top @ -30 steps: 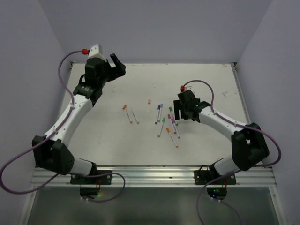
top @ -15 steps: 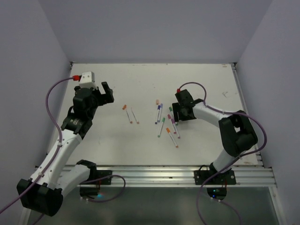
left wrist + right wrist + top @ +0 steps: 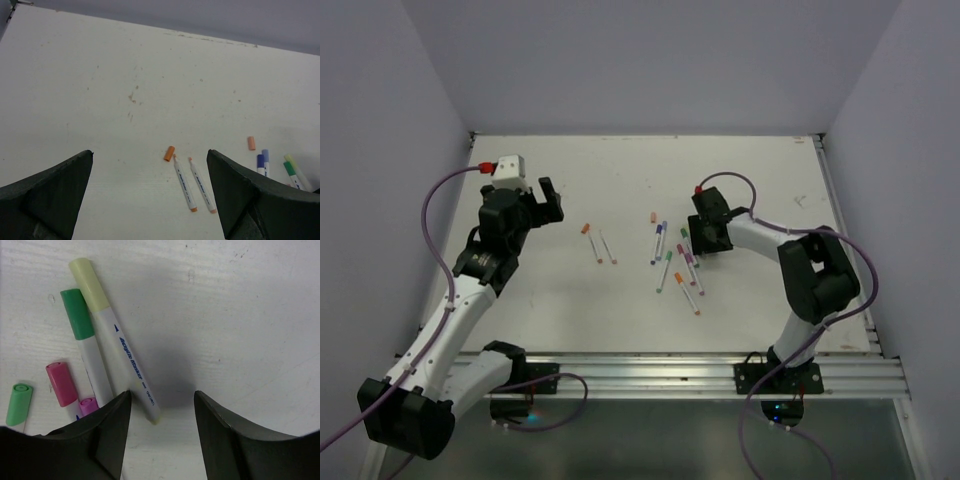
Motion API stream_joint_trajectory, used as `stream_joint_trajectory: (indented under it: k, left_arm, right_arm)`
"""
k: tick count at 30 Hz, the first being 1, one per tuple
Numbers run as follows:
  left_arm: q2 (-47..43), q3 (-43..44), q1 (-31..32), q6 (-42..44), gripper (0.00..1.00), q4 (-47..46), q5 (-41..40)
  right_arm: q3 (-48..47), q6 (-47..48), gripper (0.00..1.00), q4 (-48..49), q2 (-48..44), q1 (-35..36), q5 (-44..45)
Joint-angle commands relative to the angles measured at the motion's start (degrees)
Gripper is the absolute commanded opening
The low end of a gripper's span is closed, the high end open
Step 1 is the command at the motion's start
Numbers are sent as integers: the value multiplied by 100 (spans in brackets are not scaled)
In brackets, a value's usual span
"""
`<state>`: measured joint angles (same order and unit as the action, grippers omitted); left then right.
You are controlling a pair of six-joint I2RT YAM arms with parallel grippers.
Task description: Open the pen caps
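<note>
In the right wrist view my right gripper (image 3: 162,412) is down at the table, jaws apart, with the tail end of a yellow-capped pen (image 3: 120,352) between them, close to the left finger (image 3: 107,432). A green-capped pen (image 3: 84,342), a pink cap (image 3: 61,383) and a green cap (image 3: 19,403) lie just left. In the top view this gripper (image 3: 704,242) is at the right edge of the pen cluster (image 3: 676,266). My left gripper (image 3: 542,205) hangs wide open and empty. Below it lie an orange cap (image 3: 169,153), two uncapped pens (image 3: 185,184) and a peach cap (image 3: 251,143).
The pens lie spread over the middle of the white table (image 3: 620,310). Blue- and purple-capped pens (image 3: 262,161) sit beside the green and yellow ones (image 3: 291,166). Purple walls close in the back and both sides. A metal rail (image 3: 650,375) runs along the near edge.
My right gripper's jaws have narrowed round the yellow-capped pen's end. The left arm pulled back from the far edge, then held still. The peach cap shifted slightly right.
</note>
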<state>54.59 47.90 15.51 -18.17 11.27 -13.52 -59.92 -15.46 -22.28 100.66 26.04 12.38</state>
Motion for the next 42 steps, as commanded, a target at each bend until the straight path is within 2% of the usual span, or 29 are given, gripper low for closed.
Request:
stream_joint_trajectory:
  k: [1, 10, 13, 22, 27, 31, 37, 38, 42]
  left_arm:
    - [-27, -9, 14, 156, 100, -151, 7]
    - [17, 0, 5, 112, 100, -151, 130]
    - [26, -9, 5, 112, 100, -151, 121]
    - [34, -44, 5, 60, 100, -186, 296]
    - [69, -105, 5, -28, 100, -353, 718]
    - [140, -97, 5, -265, 100, -397, 1000]
    - [210, -44, 5, -696, 100, -406, 1615]
    - [228, -26, 14, -862, 100, -397, 1755]
    - [438, 105, 14, -1398, 100, -406, 2151]
  right_arm:
    - [-134, 79, 57, 93, 112, -187, -16]
    - [-503, 351, 54, -21, 287, -222, -649]
    - [-670, 421, 50, -197, 453, -223, -816]
    - [-573, 351, 38, -443, 534, -223, -571]
    - [-468, 351, 31, -646, 236, -249, -280]
    - [-398, 369, 13, -646, 6, -249, -368]
    - [-328, 386, 7, -558, -572, -249, -298]
    - [-310, 412, 3, -436, -661, -249, -298]
    - [-125, 369, 0, -119, -1249, -188, -579]
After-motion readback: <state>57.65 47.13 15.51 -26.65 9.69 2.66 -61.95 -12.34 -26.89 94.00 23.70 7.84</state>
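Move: The pale-yellow-capped pen lies low between and ahead of the right gripper's open fingers, its middle about 4 cm ahead, 3 cm left and 1 cm down. The green-capped pen's middle is roughly 2 cm ahead and 5 cm left of that hand; the crimson-capped pen's is some 3 cm back and 5 cm left. From the left gripper the pale-yellow-capped pen is about 35 cm to the right, 5 cm ahead and 24 cm below. Ease the right gripper forward about 2 cm low over the table with a touch of left, closing as you go, then draw it back, pinch the pale-yellow-capped pen on its white barrel and raise it straight up some 4.5 cm. Late on, start the wide-open left gripper to the right, about 5.5 cm towards that pen, turning clockwise and dipping its left side. ##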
